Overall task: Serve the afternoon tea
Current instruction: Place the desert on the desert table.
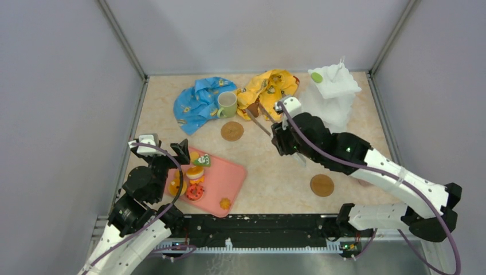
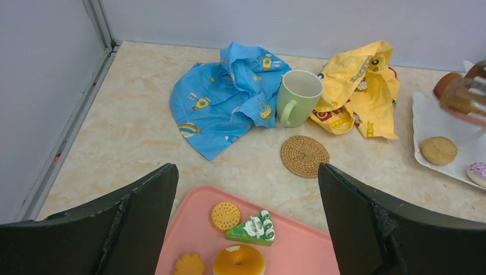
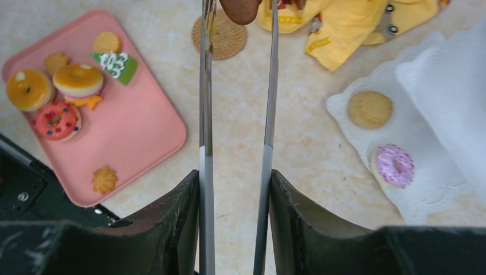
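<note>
My right gripper (image 3: 235, 189) is shut on a pair of metal tongs (image 3: 204, 114). The tongs' tips pinch a brown pastry (image 3: 240, 8) above the table, near the yellow cloth and left of the white tiered stand (image 1: 335, 86). On the stand's bottom tier (image 3: 435, 189) lie a tan cookie (image 3: 370, 109) and a pink donut (image 3: 395, 165); a green pastry (image 1: 316, 76) sits on top. Over the pink tray (image 2: 304, 246), my left gripper (image 2: 246, 172) is open and empty, with a round biscuit (image 2: 224, 216), a green cake slice (image 2: 252, 227) and an orange donut (image 2: 238, 260) below it.
A pale green mug (image 1: 227, 104) stands between the blue cloth (image 1: 198, 100) and the yellow cloth (image 1: 269, 86). One brown coaster (image 1: 232, 130) lies in front of the mug, another (image 1: 322, 185) near the right arm. Walls enclose the table on three sides.
</note>
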### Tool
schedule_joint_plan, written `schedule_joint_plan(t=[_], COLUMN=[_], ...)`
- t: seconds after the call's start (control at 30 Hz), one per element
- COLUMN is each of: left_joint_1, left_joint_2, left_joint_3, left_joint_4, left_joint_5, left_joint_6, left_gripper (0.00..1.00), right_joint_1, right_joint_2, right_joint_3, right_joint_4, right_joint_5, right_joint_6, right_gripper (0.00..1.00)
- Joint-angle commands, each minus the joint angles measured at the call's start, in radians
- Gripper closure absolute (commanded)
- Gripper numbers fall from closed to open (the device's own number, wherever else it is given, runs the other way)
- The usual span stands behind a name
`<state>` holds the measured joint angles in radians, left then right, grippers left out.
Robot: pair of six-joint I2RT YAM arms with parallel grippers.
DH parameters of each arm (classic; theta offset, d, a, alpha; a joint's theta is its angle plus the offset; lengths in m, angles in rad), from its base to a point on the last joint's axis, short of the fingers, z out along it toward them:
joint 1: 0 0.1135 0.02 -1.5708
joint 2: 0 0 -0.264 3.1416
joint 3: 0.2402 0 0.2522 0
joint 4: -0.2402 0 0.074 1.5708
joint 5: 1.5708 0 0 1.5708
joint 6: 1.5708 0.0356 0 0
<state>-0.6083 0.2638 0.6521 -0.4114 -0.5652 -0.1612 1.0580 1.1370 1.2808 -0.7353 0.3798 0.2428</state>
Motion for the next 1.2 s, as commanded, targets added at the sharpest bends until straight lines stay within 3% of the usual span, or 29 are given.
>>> schedule_joint_plan(t=[0.0,0.3,0.67,1.17], left_joint_1=[0.003,0.004,0.003,0.004], left_joint_2=[0.003,0.014,0.015,0.024], left_joint_3=[-0.002,0.003,0.002,0.004], left_joint_4=[0.043,0.033,0.032,0.03], left_joint_5=[0.014,0.022,0.037,0.041], left_joint_6=[0.011,0.004,0.001,0.0], left_gripper=[0.01,0.01,0.01,0.01], right_joint_1=[-0.055,-0.162,-0.225,-0.487], right_joint_2=[-0.052,-0.133,-0.169,-0.13], right_joint_3=[0.111,0.229,0.255,0.23], right_joint_4=[-0.077,-0.161,-0.199,-0.154], right_joint_5=[0.128,0.261,0.417,0.199], right_joint_6=[-0.036,-0.066,-0.111,-0.146], right_gripper=[0.65,0.65,0.63,0.63])
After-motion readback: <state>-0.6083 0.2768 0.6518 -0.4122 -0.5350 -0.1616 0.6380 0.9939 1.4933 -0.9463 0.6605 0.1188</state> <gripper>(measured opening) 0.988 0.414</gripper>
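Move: The right hand holds the tongs with the brown heart desert in their tips; the desert table's top tier, where it is being taken, lies about 19 cm ahead, 19 cm right and some 4 cm below the hand. The green slice on that tier sits about 20 cm ahead and 12 cm right. On the bottom tier, some 26 cm below, the round biscuit is 16 cm ahead and 10 cm right, the purple donut 11 cm ahead and 18 cm right. From the left hand the top tier is about 20 cm ahead, 58 cm right, 4 cm below. Still gripping the tongs with the brown heart in their tips, the right hand sweeps about 19 cm to the right, climbing some 10 cm in the first half and then staying at about that height, and edges forward to carry the heart from in front of the yellow cloth to the desert table's top tier. The wrist swings clockwise by roughly 35 degrees and the fingers' downward slant eases by some 15, so the tongs come to point forward over the tier beside the green slice, the hand slowing while its grip stays as it was. ##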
